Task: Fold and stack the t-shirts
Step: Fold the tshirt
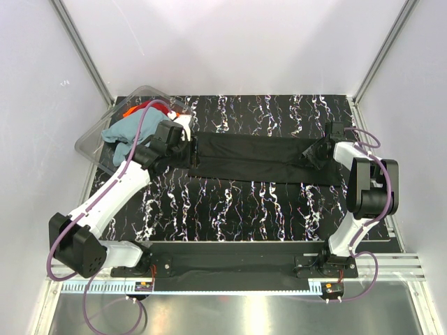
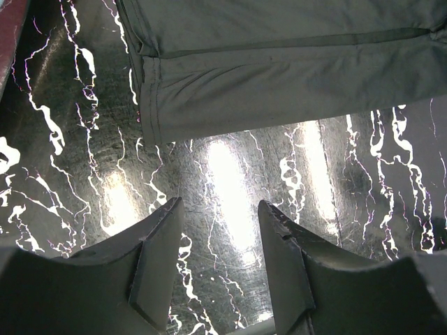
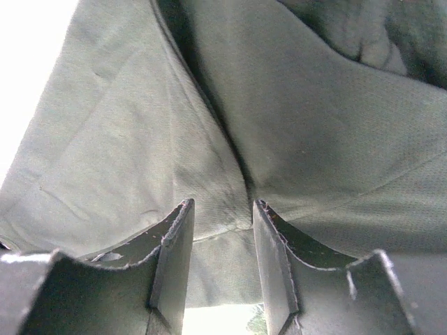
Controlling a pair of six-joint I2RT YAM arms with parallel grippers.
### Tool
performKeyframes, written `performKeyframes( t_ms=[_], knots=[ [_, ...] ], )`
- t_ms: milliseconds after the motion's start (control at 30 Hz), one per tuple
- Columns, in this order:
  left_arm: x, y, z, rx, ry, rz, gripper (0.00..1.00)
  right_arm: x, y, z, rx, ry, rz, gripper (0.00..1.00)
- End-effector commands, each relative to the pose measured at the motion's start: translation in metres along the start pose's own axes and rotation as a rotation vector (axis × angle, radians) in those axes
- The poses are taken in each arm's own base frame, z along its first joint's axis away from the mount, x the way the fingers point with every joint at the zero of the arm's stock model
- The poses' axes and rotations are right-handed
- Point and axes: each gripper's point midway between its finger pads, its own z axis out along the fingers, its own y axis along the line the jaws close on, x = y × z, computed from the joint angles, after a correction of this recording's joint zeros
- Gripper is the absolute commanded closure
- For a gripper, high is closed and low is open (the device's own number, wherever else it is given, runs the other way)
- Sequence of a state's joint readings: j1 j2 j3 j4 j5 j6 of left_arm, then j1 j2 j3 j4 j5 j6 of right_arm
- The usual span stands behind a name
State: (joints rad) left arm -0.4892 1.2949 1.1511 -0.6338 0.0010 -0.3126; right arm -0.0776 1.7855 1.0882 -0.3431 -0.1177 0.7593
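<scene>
The black t-shirt [image 1: 258, 157] lies folded into a long strip across the middle of the table. My left gripper [image 1: 185, 148] hovers at its left end, open and empty. In the left wrist view my left gripper [image 2: 220, 202] is over bare table, with the shirt's hem [image 2: 279, 77] just ahead. My right gripper [image 1: 312, 155] is at the shirt's right end. In the right wrist view its jaws [image 3: 223, 202] stand apart, with black cloth [image 3: 126, 139] rumpled under and between them. The teal-blue t-shirt [image 1: 126, 132] and the red-orange t-shirt [image 1: 136, 108] lie bunched in the tub.
A clear plastic tub [image 1: 91, 143] sits at the back left corner, next to my left arm. The table top [image 1: 237, 209] is black marble-patterned. White walls with metal posts close in the back and sides.
</scene>
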Motion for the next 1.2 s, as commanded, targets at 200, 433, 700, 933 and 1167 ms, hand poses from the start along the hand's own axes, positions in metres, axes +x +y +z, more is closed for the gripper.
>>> performKeyframes(
  t_ms=[200,433,700,933,1167],
  knots=[
    [-0.019,-0.005,-0.01,0.026,-0.08,0.019,0.48,0.001,0.015,0.01,-0.018,0.009,0.011,0.52],
    [-0.018,-0.001,-0.011,0.003,-0.087,0.015,0.48,-0.004,0.029,0.006,-0.056,-0.008,0.016,0.53],
    [-0.017,-0.003,-0.009,0.012,-0.076,0.009,0.48,-0.011,0.049,0.002,-0.131,-0.013,0.031,0.55],
    [-0.015,-0.002,-0.006,0.01,-0.068,0.006,0.48,-0.026,0.084,0.007,-0.236,-0.019,0.002,0.55],
    [-0.011,-0.002,0.0,0.008,-0.049,-0.011,0.48,-0.024,0.14,0.003,-0.495,0.077,-0.109,0.57]
  ],
)
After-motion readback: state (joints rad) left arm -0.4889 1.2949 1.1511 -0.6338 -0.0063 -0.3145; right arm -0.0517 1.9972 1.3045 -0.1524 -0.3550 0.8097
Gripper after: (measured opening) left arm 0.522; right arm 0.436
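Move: The right hand, its fingers half open, is low over the right part of the black tshirt. The stretch of far hem it heads for lies about 11 cm ahead, 5 cm left and 2 cm below. The shirt's near hem is some 8 cm straight back, and its right end about 13 cm to the right and level with the hand. From the idle left hand that far-hem stretch lies roughly 40 cm right, 12 cm ahead and 17 cm down. The right hand first dips about 1 cm towards the cloth while edging left, then sweeps forward and to the left over the right part of the tshirt towards its far hem, about 9 cm out and 5 cm across, rising to finish some 2 cm above where it began. The fingers stay half open, the fingertips seeming to work the loose upper layer along without pinching it, and late in the sweep the wrist swings them some 10 degrees up from pointing down and rolls the hand's left side up about as much. ##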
